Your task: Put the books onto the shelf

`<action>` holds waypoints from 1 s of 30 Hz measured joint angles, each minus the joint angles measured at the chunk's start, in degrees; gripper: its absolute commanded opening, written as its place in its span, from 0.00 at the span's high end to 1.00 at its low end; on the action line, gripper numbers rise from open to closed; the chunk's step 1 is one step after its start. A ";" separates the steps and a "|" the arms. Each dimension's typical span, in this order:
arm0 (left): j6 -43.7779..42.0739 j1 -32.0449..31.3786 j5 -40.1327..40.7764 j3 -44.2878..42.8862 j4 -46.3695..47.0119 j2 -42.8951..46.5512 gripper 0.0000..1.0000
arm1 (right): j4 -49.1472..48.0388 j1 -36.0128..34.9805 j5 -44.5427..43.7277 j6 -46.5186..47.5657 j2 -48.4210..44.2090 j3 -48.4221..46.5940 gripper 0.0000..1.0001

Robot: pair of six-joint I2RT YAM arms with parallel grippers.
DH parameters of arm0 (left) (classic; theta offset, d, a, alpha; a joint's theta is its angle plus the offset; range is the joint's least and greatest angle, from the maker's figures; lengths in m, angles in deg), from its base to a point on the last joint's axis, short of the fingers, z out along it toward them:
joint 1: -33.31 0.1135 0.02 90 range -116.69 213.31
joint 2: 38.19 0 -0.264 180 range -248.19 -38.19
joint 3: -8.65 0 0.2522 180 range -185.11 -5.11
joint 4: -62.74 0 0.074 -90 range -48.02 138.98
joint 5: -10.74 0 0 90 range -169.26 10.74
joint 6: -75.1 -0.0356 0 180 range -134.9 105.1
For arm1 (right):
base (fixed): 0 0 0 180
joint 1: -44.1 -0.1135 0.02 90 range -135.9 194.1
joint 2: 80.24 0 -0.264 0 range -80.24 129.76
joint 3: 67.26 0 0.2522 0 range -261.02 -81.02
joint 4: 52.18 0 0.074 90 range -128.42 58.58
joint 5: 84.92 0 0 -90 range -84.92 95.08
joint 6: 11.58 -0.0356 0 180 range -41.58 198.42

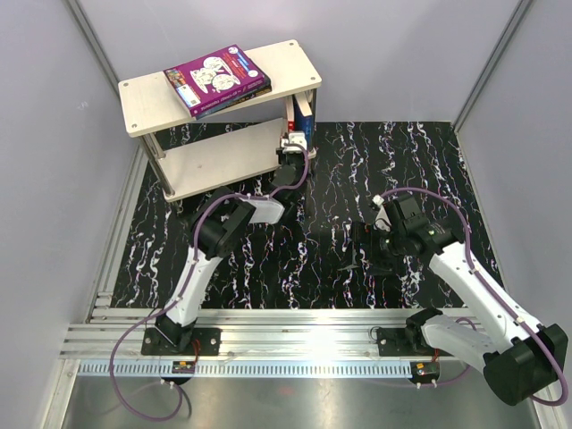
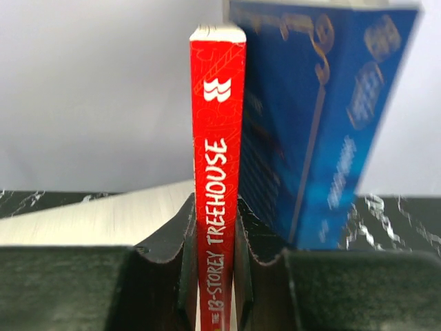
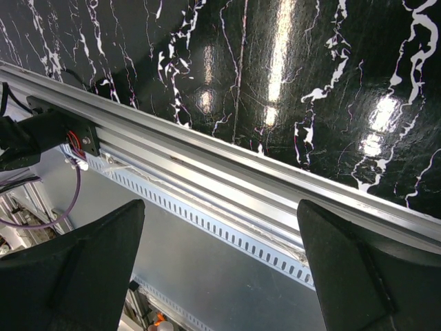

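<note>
My left gripper [image 2: 215, 207] is shut on the spine of a red book [image 2: 219, 124], which stands upright at the right end of the shelf's lower board [image 2: 103, 217]. Right beside it, a blue book [image 2: 317, 117] stands leaning. From above, the left gripper [image 1: 290, 143] reaches to the shelf [image 1: 147, 103] next to the blue book [image 1: 305, 112]. A purple book [image 1: 219, 79] lies flat on the top board, with a dark book's edge [image 1: 237, 96] showing beneath it. My right gripper [image 3: 220, 207] hangs open and empty, and from above the right gripper [image 1: 357, 246] is over the black mat.
The black marbled mat [image 1: 357, 179] covers the table in front of the shelf. Aluminium rails [image 1: 295, 326] run along the near edge between the arm bases. Grey walls close in on three sides.
</note>
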 measured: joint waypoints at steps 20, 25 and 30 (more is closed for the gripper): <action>-0.07 -0.66 1.40 8.50 -0.35 2.14 0.06 | -0.22 0.02 1.49 -0.17 -1.36 0.76 0.00; 0.26 -0.85 1.14 10.27 -0.39 3.78 0.01 | -0.22 0.04 1.46 -0.20 -1.46 0.92 0.00; 0.63 -2.08 1.60 15.41 -0.46 7.76 0.01 | -0.24 0.04 1.44 -0.52 -2.38 0.96 0.00</action>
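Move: The left hand still pinches the spine of the upright red book a little below its middle; the book's middle lies some 5 cm ahead, about 1 cm left and 3 cm above. The blue book stands 5 cm ahead and 4 cm right at similar height; the lower board's middle is 1 cm ahead, 16 cm left, 8 cm below, and the purple book 1 cm ahead, 16 cm left, 17 cm above. From the right hand, the red book is roughly 45 cm ahead, 18 cm left, 8 cm up. The left hand opens its fingers and lets go of the red book's spine while sinking about 4 cm along it and easing slightly back, then pauses low in front of the spine as the fingers keep spreading. Fully open, it draws straight back towards the base, away from the shelf, ending some 4.5 cm behind where it began, with the fingers tipped a few degrees further down. ##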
